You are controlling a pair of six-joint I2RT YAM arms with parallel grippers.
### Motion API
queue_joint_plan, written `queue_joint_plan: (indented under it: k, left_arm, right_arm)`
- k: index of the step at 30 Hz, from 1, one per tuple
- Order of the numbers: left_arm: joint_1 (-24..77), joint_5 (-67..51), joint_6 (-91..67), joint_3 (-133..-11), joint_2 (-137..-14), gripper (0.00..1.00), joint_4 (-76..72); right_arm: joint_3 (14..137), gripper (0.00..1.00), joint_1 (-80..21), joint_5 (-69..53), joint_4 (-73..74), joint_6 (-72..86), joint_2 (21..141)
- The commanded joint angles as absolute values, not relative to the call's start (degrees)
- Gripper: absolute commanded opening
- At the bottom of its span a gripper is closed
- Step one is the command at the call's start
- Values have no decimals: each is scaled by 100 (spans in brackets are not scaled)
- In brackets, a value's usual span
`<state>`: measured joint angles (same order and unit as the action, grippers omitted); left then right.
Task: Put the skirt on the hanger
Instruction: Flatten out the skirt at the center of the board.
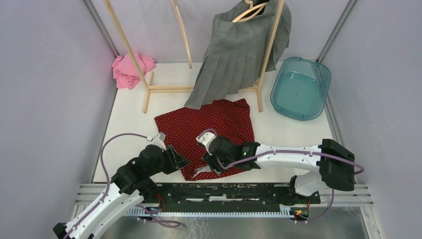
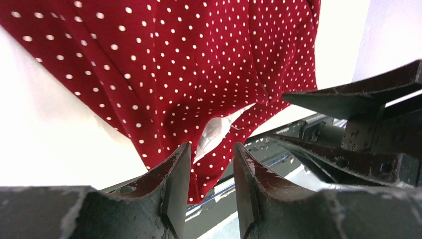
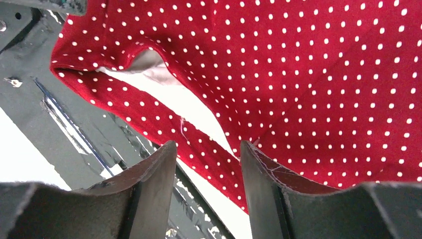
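A red skirt with white dots [image 1: 209, 127] lies flat on the white table, its near hem at the front edge. The same skirt [image 2: 189, 64] fills the left wrist view, with white lining [image 2: 215, 133] showing in a fold. My left gripper [image 1: 180, 162] [image 2: 211, 147] is open at the skirt's near left corner, jaws apart with cloth just beyond the tips. My right gripper [image 1: 206, 164] [image 3: 208, 144] is open over the near hem of the skirt [image 3: 298, 74], nothing pinched. A wooden hanger [image 1: 249, 12] hangs on the rack at the back.
A grey pleated skirt [image 1: 234, 55] hangs from that hanger on the wooden rack [image 1: 169, 88]. A pink cloth [image 1: 130, 69] lies at the back left and a teal tub [image 1: 301, 87] at the back right. A black rail [image 1: 224, 191] runs along the front edge.
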<state>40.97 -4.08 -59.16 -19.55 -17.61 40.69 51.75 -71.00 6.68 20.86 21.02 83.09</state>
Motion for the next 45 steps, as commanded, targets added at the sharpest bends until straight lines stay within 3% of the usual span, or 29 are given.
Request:
queue_joint_plan:
  k: [1, 28, 31, 34, 36, 45]
  left_arm:
    - [4113, 342, -6507, -2057, -1290, 43, 4459]
    - [4113, 805, -7020, -2166, -1407, 44, 4861]
    - [4112, 792, -7041, -2141, -1355, 43, 4877]
    - [4113, 792, -7046, -2113, -1297, 43, 4887]
    - [4113, 783, -7043, -2123, -1294, 43, 4882]
    - [4113, 821, -7040, -2142, -1350, 43, 4887]
  right_arm:
    - [5521, 56, -7195, 849, 1328, 1646, 8454]
    - [6182, 53, -7320, 930, 781, 903, 9922]
    - [6242, 44, -7322, 888, 775, 889, 10013]
    - [6240, 19, -7357, 829, 790, 888, 9951]
    - [6168, 11, -7413, 826, 785, 875, 9803]
    - [5526, 9, -7945, 905, 826, 842, 8440]
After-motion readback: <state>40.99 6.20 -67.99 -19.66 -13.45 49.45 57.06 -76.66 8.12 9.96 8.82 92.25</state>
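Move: Roughly 7 cm to the right hand's left, 1 cm farther out and 4 cm below lies the upper waistband edge of the red dotted skirt, near the left end of its open slit. The skirt's front-left corner is about 11 cm left and 4 cm back, the lower waist layer 6 cm left and 3 cm back, both 4 cm below. From the left hand, that edge lies some 4 cm right, 1 cm ahead and 5 cm below. Sweeping left about 7 cm and dipping some 3 cm to the waist opening of the red skirt, the right hand edges slightly forward, then shuts its fingers on the upper layer's edge; pinching it, the hand lifts and draws back about 3 cm each way. Meanwhile the left hand, fingers still half open, backs off 3 cm left from that edge, sinking slightly and turning counter-clockwise. ##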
